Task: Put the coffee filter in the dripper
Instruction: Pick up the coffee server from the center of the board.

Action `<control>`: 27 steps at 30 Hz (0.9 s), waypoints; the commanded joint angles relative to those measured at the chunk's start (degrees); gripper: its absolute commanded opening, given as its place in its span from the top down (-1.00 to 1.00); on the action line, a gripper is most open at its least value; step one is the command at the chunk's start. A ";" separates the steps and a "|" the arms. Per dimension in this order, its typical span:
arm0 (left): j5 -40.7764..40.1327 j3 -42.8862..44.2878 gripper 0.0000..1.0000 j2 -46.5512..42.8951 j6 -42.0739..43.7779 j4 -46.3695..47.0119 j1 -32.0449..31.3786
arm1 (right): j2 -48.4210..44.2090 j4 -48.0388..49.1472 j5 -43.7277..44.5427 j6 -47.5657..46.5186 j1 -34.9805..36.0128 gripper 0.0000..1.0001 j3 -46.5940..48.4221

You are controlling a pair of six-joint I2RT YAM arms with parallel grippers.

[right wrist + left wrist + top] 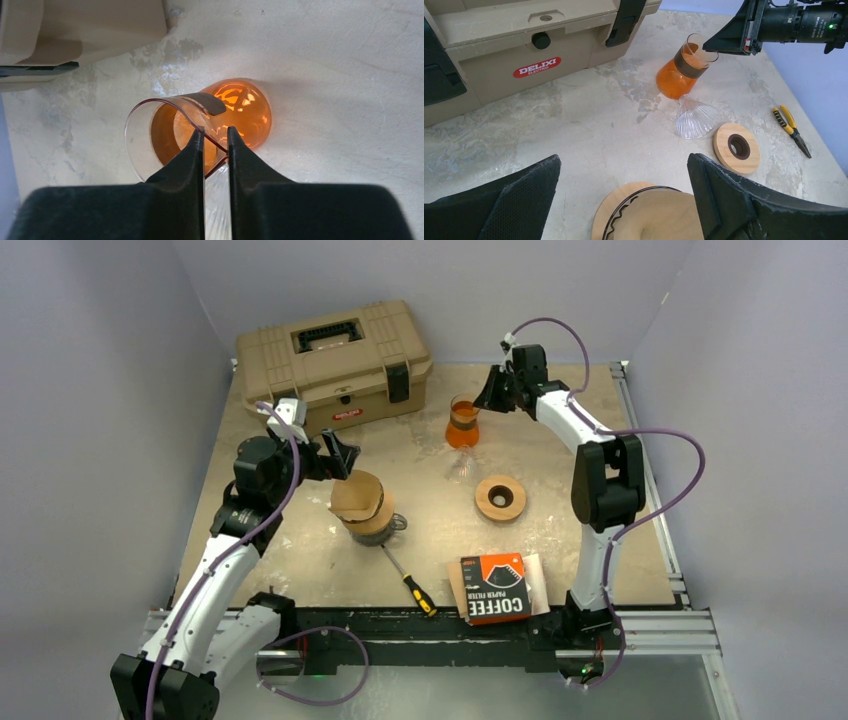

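A brown paper coffee filter [357,494] sits in the dripper [368,523], a dark glass cone with a wooden collar, left of the table's middle. In the left wrist view the filter [664,220] and collar [601,217] lie low between my fingers. My left gripper [338,453] [624,157] hangs open just above and behind them, touching nothing. At the back, my right gripper [487,395] [215,134] is shut on the rim of an orange glass carafe [462,426] [235,107], one finger inside and one outside.
A clear ribbed glass cone [460,469] [696,118] lies on its side by the carafe. A wooden ring [500,498], a coffee filter box [495,588], a screwdriver [413,587], a tan toolbox [335,365] and pliers [791,126] are on the table.
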 commanded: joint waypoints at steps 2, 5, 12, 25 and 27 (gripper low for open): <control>2.27 -0.75 -0.96 -0.42 -1.43 3.49 1.05 | -2.33 0.52 2.25 -2.04 -0.09 0.93 2.93; 2.43 -0.83 -0.95 -0.43 -1.53 3.51 1.28 | -2.74 0.47 2.34 -2.33 -0.11 1.00 3.17; 2.63 -0.92 -0.96 -0.50 -1.61 3.51 1.50 | -8.25 2.39 3.45 -2.12 -0.08 1.00 1.31; 3.08 -1.01 -0.95 -0.50 -1.88 3.76 1.88 | -22.88 3.63 3.97 -1.98 -0.04 1.00 -3.06; 3.06 -1.01 -0.95 -0.50 -1.89 3.78 1.98 | -24.52 3.76 1.10 -2.11 -0.04 1.00 -4.04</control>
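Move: The right fingers are already closed on the near-side rim wall of the coffee server, whose middle lies about 3 cm left of the hand, level with it in reach and some 6 cm below. A clear fluted cone lies about 7 cm back and 3 cm left, a wooden ring some 13 cm back and 4 cm right; the toolbox is around 26 cm left and 8 cm farther out. From the left hand, the server is roughly 16 cm ahead, 18 cm right and well below. Keeping its pinch on the server's rim, the right hand first barely stirs, then raises the server off the board ever faster, about 17 cm straight up for the most part, easing only slightly back towards the base. The wrist tips the fingertips up by some 20 degrees on the way; the fingers stay shut. ##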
